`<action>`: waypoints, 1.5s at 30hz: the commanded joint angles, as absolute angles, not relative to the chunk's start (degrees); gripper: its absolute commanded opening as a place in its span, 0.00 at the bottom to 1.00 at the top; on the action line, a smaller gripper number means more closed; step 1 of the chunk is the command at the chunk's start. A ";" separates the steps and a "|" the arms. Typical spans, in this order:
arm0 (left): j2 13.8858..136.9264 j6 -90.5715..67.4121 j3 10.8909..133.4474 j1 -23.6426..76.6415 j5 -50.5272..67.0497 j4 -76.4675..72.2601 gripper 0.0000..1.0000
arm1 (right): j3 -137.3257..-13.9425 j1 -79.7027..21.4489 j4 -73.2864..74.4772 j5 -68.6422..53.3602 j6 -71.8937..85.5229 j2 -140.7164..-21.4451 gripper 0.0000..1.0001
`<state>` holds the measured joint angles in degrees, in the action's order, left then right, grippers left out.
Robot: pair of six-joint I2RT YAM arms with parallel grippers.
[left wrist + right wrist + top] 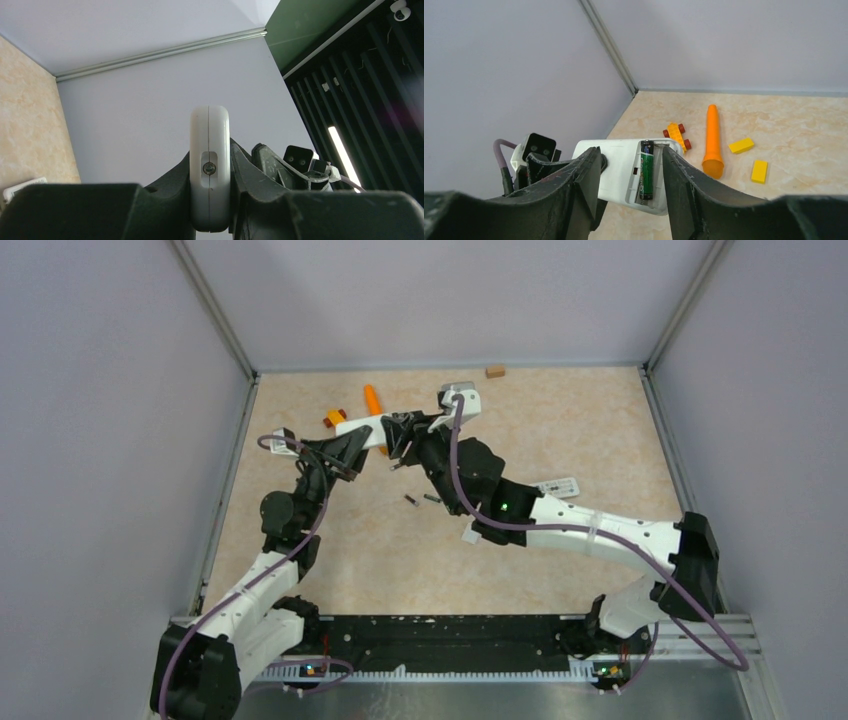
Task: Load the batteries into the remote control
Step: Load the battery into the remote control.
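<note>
My left gripper (347, 447) is shut on a white remote control (362, 430) and holds it above the table. In the left wrist view the remote (210, 165) stands edge-on, clamped between the fingers. The right wrist view shows its open battery bay with one green-and-black battery (647, 170) lying inside. My right gripper (631, 152) is open, one finger on each side of the bay, and grips nothing. Three more batteries (411, 501) (432, 498) lie on the table below the remote.
A second remote (558, 486) lies right of centre, and a small white piece (470, 536) sits by my right arm. An orange cone-ended stick (712, 142), a yellow toy car (676, 135) and two yellow blocks (742, 145) (759, 171) lie behind. A brown block (495, 370) sits at the back wall.
</note>
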<state>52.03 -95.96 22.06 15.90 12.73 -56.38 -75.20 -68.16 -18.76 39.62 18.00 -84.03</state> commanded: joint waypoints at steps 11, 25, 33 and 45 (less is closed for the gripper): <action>49.81 -97.05 20.98 15.91 12.08 -63.20 0.00 | -79.18 -66.43 -7.87 31.39 25.98 -74.26 0.63; 50.05 -96.74 17.66 14.25 13.98 -66.79 0.00 | -72.71 -63.94 3.27 29.11 59.83 -69.66 0.80; 50.42 -92.96 17.59 14.24 15.76 -67.13 0.00 | -63.14 -62.21 -9.74 24.58 79.47 -69.08 0.80; 52.90 -91.64 16.26 14.24 16.41 -72.53 0.00 | -66.36 -62.23 -12.81 21.60 91.20 -76.99 0.79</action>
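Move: The battery already lies in the compartment of the held remote, facing the right hand: some 3 cm ahead of that hand, 1 cm to its left and 1 cm lower. The remote's middle is about 2 cm ahead and 5 cm left of the right hand, level in height. A loose battery lies almost straight below that hand, roughly 30 cm down. From the left hand, the loaded battery is about 2 cm ahead and 4 cm right, level in height. From the loaded battery the right hand backs off about 3 cm, its fingers opening wider, while rising and swinging right some 4 cm. It then sinks about 8 cm, rolling some 60 degrees about its finger line, left side rising, and sweeps back left below its starting height near the remote's end. The left hand keeps its grip on the remote, lifting it slightly, then lowering it. ##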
